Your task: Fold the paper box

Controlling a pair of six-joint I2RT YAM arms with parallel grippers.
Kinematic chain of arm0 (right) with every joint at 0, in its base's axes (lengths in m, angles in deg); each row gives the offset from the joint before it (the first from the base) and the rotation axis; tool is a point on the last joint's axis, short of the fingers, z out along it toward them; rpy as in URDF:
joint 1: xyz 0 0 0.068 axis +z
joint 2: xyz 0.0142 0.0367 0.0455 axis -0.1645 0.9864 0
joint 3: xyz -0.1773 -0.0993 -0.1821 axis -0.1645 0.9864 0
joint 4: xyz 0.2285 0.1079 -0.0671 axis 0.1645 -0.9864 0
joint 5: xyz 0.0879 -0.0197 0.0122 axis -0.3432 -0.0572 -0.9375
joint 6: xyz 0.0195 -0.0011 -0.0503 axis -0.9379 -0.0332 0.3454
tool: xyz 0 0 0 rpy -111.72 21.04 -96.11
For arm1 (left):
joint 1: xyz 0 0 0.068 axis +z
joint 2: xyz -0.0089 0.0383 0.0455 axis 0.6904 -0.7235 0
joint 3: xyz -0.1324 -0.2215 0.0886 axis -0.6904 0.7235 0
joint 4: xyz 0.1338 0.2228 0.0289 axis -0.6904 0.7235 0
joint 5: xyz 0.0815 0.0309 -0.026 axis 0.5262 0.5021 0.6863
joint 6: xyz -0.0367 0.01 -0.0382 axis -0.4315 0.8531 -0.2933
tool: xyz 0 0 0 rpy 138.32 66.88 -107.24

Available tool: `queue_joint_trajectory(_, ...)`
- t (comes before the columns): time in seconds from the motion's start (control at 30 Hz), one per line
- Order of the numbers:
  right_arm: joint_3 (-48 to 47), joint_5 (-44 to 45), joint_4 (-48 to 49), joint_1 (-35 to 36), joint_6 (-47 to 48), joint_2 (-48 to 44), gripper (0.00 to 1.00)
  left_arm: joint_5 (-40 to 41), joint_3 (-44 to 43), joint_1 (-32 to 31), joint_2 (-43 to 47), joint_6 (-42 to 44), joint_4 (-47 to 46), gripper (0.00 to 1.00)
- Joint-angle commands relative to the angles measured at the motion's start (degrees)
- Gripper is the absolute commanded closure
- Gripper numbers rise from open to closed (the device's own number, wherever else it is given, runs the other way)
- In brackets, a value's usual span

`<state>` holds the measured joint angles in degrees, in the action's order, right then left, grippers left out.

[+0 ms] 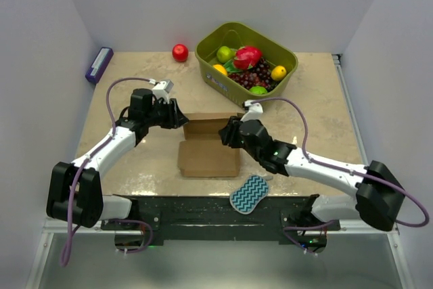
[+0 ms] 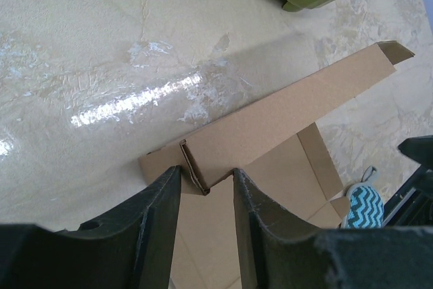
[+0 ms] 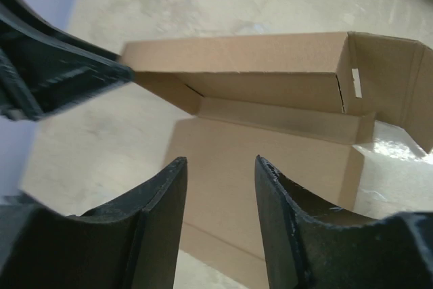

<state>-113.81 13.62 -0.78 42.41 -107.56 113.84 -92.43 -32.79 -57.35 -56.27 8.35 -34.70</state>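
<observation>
The paper box [image 1: 208,157] is a plain brown cardboard blank lying flat mid-table, with its far wall [image 3: 237,65] folded upright. At the wall's left end sits my left gripper [image 1: 181,118], its jaws apart. A short corner flap [image 2: 193,167] stands between the fingers, against the left one, and the box floor shows through the rest of the gap. My right gripper [image 1: 226,133] hovers at the box's right side. It is open [image 3: 220,160] over the box floor and holds nothing.
A green basket [image 1: 203,51] of toy fruit stands behind the box on the right. A red apple [image 1: 180,53] lies at the back, and a purple block [image 1: 99,64] sits at the far left. A teal zigzag sponge [image 1: 249,193] lies by the near edge.
</observation>
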Motion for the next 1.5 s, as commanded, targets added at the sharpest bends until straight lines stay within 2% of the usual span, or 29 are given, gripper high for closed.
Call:
queue_joint_trajectory(0.0,-6.5,5.3,-11.7,0.7,8.9,6.4,0.61,-0.4,0.7,-0.3,-0.6,0.7,0.8,0.6)
queue_joint_trajectory(0.1,-8.5,6.5,-13.9,0.1,9.8,10.7,0.73,-0.1,0.6,-0.3,-0.5,0.9,1.2,0.6)
queue_joint_trajectory(0.4,-5.2,12.2,-10.9,-4.1,9.1,14.3,0.84,0.0,0.5,-0.3,-0.2,1.0,1.2,0.6)
queue_joint_trajectory(0.7,-2.0,15.3,-2.5,-7.0,7.1,18.3,0.97,-0.1,0.5,-0.3,-0.2,1.1,1.3,0.6)
queue_joint_trajectory(0.93,0.7,13.1,5.6,-8.6,6.8,19.6,0.99,0.0,0.5,-0.3,-0.2,1.1,1.3,0.6)
queue_joint_trajectory(1.47,2.4,6.9,14.4,-8.5,9.1,21.5,1.0,0.0,0.5,-0.3,-0.4,1.1,1.3,0.61)
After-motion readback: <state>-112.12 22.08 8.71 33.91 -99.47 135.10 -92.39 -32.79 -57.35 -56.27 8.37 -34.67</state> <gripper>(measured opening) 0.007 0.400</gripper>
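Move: The right hand hovers half open over the paper box; the loose flap at the back wall's right end lies about 8 cm ahead, 5 cm right and 8 cm lower. The box's bottom panel is roughly 5 cm to its left, 16 cm down; the mitt lies some 12 cm back, 9 cm right and 17 cm down. From the left hand, at the back wall's left end, that flap is about 21 cm right, level ahead, 2 cm lower. Right hand sinks about 12 cm, reaching forward and right to the flap, fingers shutting; left keeps its hold. ##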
